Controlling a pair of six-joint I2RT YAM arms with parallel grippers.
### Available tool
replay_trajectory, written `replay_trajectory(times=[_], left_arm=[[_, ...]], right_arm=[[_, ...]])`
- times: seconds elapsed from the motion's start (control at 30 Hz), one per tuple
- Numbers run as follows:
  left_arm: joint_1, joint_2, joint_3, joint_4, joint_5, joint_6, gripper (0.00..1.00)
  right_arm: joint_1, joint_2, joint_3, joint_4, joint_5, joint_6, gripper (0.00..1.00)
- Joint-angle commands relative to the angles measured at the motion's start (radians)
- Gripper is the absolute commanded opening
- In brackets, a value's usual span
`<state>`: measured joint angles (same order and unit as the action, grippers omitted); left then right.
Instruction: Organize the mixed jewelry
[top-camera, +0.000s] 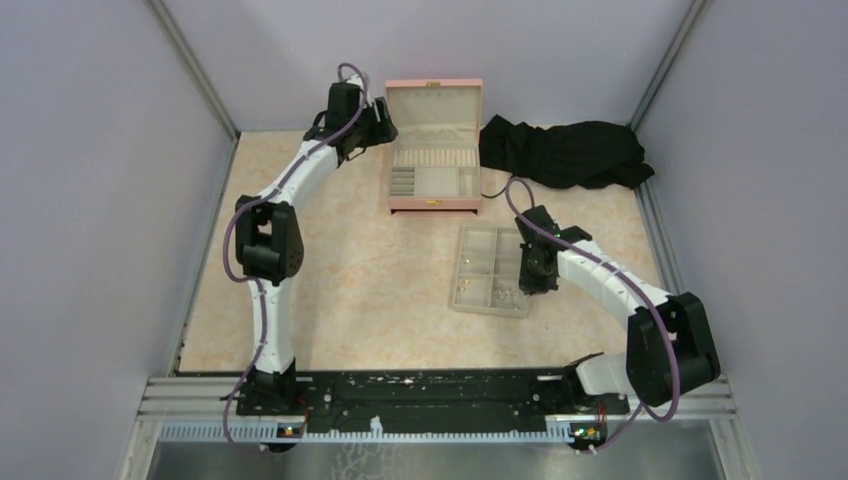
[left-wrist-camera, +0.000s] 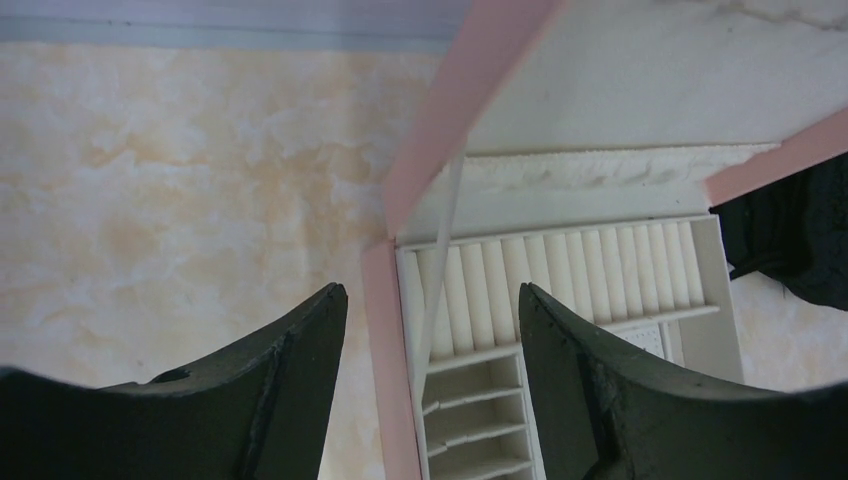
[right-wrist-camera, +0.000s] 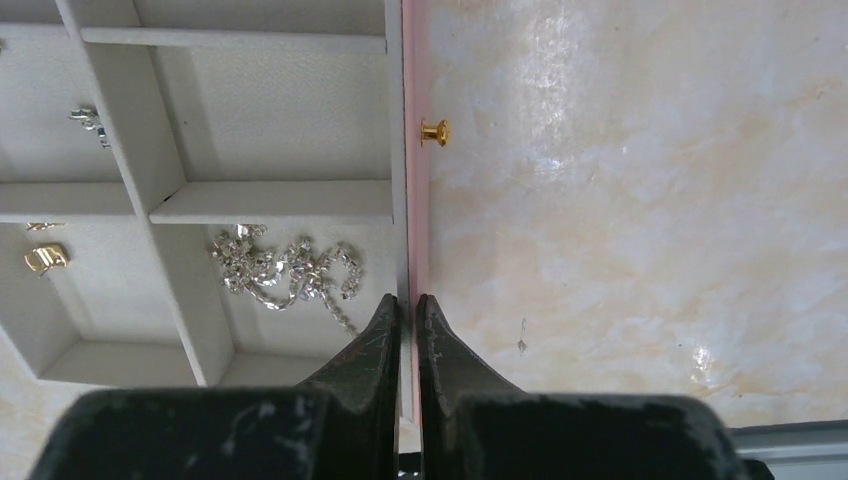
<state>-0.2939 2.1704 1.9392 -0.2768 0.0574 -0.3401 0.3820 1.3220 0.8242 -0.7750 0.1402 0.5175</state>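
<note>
The beige six-compartment tray (top-camera: 467, 232) lies right of centre. In the right wrist view its near compartments hold the mixed jewelry: a sparkly silver chain (right-wrist-camera: 285, 270), a gold piece (right-wrist-camera: 46, 258) and a small silver piece (right-wrist-camera: 90, 122); these show as specks (top-camera: 500, 293) from above. My right gripper (right-wrist-camera: 409, 300) is shut on the tray's pink-edged right wall (right-wrist-camera: 408, 150), at its near right side (top-camera: 528, 272). My left gripper (left-wrist-camera: 432, 295) is open, its jaws either side of the left wall (left-wrist-camera: 385, 330) of the pink box (top-camera: 435, 203), at the back (top-camera: 385, 125).
The pink box stands open with its lid (top-camera: 435, 100) upright, showing cream ring rolls (left-wrist-camera: 560, 280) and small slots. A gold knob (right-wrist-camera: 434, 130) sticks out of the tray's wall. A black cloth (top-camera: 565, 152) lies at the back right. Grey walls enclose the table.
</note>
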Motion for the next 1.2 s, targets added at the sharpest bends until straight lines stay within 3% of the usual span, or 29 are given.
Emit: replay_trajectory(times=[0.0,0.37,0.57,0.93,1.17], left_arm=[[0.015,0.067,0.101,0.032,0.023,0.061,0.70],[-0.005,0.065,-0.032,0.051,0.080,0.063,0.62],[-0.024,0.072,-0.056,0.044,-0.019,0.079,0.51],[-0.037,0.097,-0.050,0.039,-0.048,0.097,0.30],[-0.059,0.101,-0.049,0.029,-0.077,0.123,0.25]], right_arm=[[-0.004,-0.028,0.040,-0.007,0.018,0.019,0.00],[-0.004,0.007,0.057,0.005,0.003,0.017,0.00],[-0.005,0.013,0.060,0.006,-0.004,0.014,0.00],[-0.005,0.005,0.043,0.006,-0.008,0.017,0.00],[-0.005,-0.001,0.041,0.007,-0.008,0.018,0.00]])
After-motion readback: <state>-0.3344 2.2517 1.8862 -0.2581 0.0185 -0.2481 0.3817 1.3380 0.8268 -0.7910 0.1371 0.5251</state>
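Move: The rear half of the jewelry box's left wall lies some 9 cm below the left hand, about 2 cm back and 1 cm to its right. The ring rolls inside the box centre about 10 cm right and 2 cm ahead, also low; the raised lid's middle is around 7 cm ahead, 10 cm right, near hand height. From the right hand, that wall is roughly 32 cm ahead, 26 cm left and 2 cm up. The jewelry box's left wall, beside the ring rolls, is what the left hand sinks onto: after easing forward about 1 cm it drops some 7 cm, drawing back slightly, and rolls a few degrees. Its fingers narrow from well open to a small gap, one outside the wall and one inside by the lid strap; a firm pinch can't be seen. The right hand stays put, still shut on the tray's rim. ##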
